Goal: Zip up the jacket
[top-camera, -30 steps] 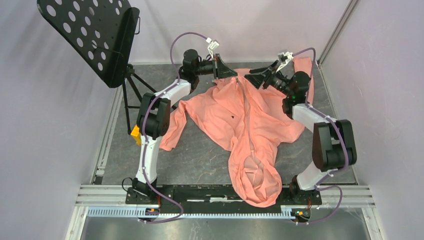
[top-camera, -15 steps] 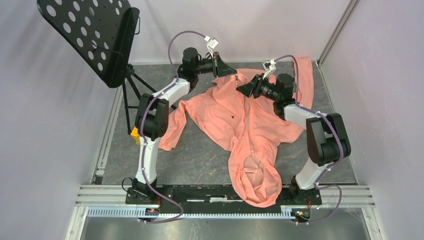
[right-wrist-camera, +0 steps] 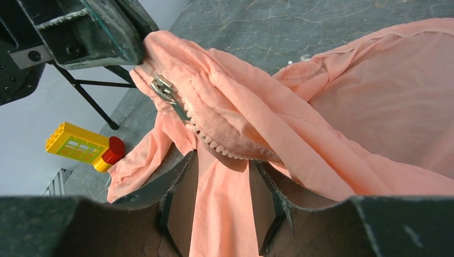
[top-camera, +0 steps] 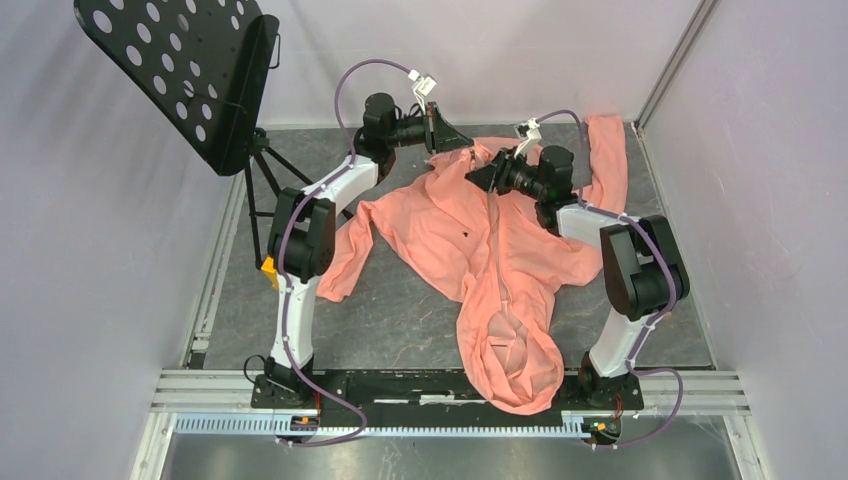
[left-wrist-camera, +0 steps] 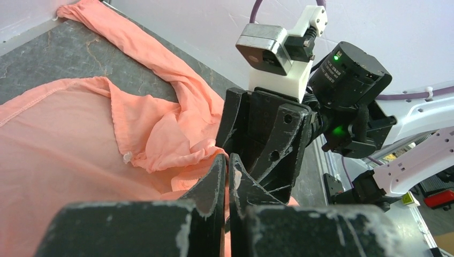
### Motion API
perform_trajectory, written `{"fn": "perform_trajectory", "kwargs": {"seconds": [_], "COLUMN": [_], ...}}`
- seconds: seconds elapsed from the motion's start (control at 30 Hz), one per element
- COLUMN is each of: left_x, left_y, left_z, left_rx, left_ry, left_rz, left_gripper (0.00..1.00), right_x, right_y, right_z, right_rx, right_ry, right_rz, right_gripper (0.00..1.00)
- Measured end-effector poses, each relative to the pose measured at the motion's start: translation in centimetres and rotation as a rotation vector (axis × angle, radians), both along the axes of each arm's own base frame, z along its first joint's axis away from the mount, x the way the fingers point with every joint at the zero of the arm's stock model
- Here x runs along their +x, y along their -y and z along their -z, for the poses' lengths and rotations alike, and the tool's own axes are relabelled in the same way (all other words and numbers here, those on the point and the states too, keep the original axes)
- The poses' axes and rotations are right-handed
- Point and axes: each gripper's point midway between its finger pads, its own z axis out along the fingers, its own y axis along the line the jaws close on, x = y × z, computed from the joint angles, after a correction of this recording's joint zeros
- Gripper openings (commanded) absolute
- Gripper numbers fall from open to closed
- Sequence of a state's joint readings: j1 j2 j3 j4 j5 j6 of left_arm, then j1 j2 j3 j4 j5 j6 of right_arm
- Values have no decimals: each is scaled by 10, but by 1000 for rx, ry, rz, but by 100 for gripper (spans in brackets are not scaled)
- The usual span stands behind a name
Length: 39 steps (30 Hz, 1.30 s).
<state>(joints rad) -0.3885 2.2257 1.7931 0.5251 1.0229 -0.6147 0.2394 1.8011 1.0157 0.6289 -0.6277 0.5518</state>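
The salmon-pink jacket (top-camera: 480, 250) lies spread on the grey table, hood at the near edge and hem at the far side. My left gripper (top-camera: 452, 141) is shut on the hem fabric beside the zipper's bottom end; pink cloth shows between its fingers (left-wrist-camera: 217, 176). My right gripper (top-camera: 478, 179) sits just right of it over the zipper strip. In the right wrist view the metal zipper slider (right-wrist-camera: 160, 87) and its pull hang just beyond my right gripper (right-wrist-camera: 225, 166). That gripper is open, and a band of jacket fabric runs between its jaws below the zipper teeth (right-wrist-camera: 217, 140).
A black perforated music stand (top-camera: 180, 70) on a tripod stands at the far left. A yellow toy block with a red piece (right-wrist-camera: 80, 145) lies on the table left of the jacket. One sleeve (top-camera: 606, 150) trails towards the far right corner wall.
My right arm has come down to the zipper's bottom end, its jaws narrowing. The left gripper has held still on the hem.
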Motion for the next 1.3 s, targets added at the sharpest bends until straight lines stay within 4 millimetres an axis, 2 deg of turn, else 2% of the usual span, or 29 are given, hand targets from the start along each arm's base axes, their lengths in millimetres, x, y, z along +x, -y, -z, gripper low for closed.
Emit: {"fn": "perform_trajectory", "kwargs": {"seconds": [0.03, 0.1, 0.17, 0.4, 0.53, 0.67, 0.77, 0.8, 0.9, 0.93, 1.0, 1.07, 1.2, 1.23, 1.3], "left_x": [0, -1, -1, 9, 20, 32, 35, 35, 32, 32, 32, 30, 28, 27, 27], "left_y": [0, 0, -1, -6, -14, -23, -27, -27, -26, -26, -24, -22, -17, -15, -11], "left_z": [-1, -4, -5, 0, 8, 3, 0, 0, 0, 0, -2, 2, 23, 28, 37], "left_rx": [-1, -2, -2, 28, 53, 50, 48, 47, 55, 60, 67, 82, 145, 159, 187], "left_ry": [1, 8, 16, 10, -16, -4, 0, 1, -9, -13, -14, -34, -91, -106, -149], "left_rz": [0, 0, -1, -55, -109, -154, -169, -167, -146, -141, -133, -128, -151, -154, -180], "left_gripper": [2, 2, 2, 2, 2, 2, 2, 6, 44, 52, 59, 82, 82, 91, 94], "right_x": [1, 2, 5, 11, 13, -5, -23, -27, -32, -32, -31, -28, -24, -23, -23], "right_y": [0, 1, 3, 14, 31, 50, 51, 48, 41, 38, 36, 34, 31, 30, 30], "right_z": [0, 0, 1, 12, 15, 22, 26, 26, 22, 20, 14, 6, -4, -4, -1], "right_rx": [-2, -7, -21, -159, -272, -334, -339, -333, -299, -285, -265, -245, -212, -207, -198], "right_ry": [1, 7, 17, 17, 15, -7, -16, -11, 17, 30, 50, 78, 114, 118, 115], "right_rz": [3, 11, 26, 47, 47, 54, 37, 28, 10, 5, 4, 6, 7, 6, 6], "right_gripper": [36, 15, 1, 0, 0, 0, 0, 0, 0, 0, 0, 0, 0, 0, 0]}}
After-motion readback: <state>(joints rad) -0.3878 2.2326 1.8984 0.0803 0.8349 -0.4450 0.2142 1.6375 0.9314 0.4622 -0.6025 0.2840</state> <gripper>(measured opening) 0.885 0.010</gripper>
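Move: The zipper pull hangs almost between the right hand's open fingers, about 1 cm ahead and 1 cm above. The metal slider is some 3 cm ahead of that hand, 1 cm left and 4 cm up; the collar end gripped by the left hand is roughly 6 cm ahead, level sideways and 8 cm up. From the left hand, the pull lies about 5 cm back, straight below sideways-wise, 7 cm down. Right hand pinches the pull, tugs about 5 cm right and back, then rises; left opens, freeing the collar. ##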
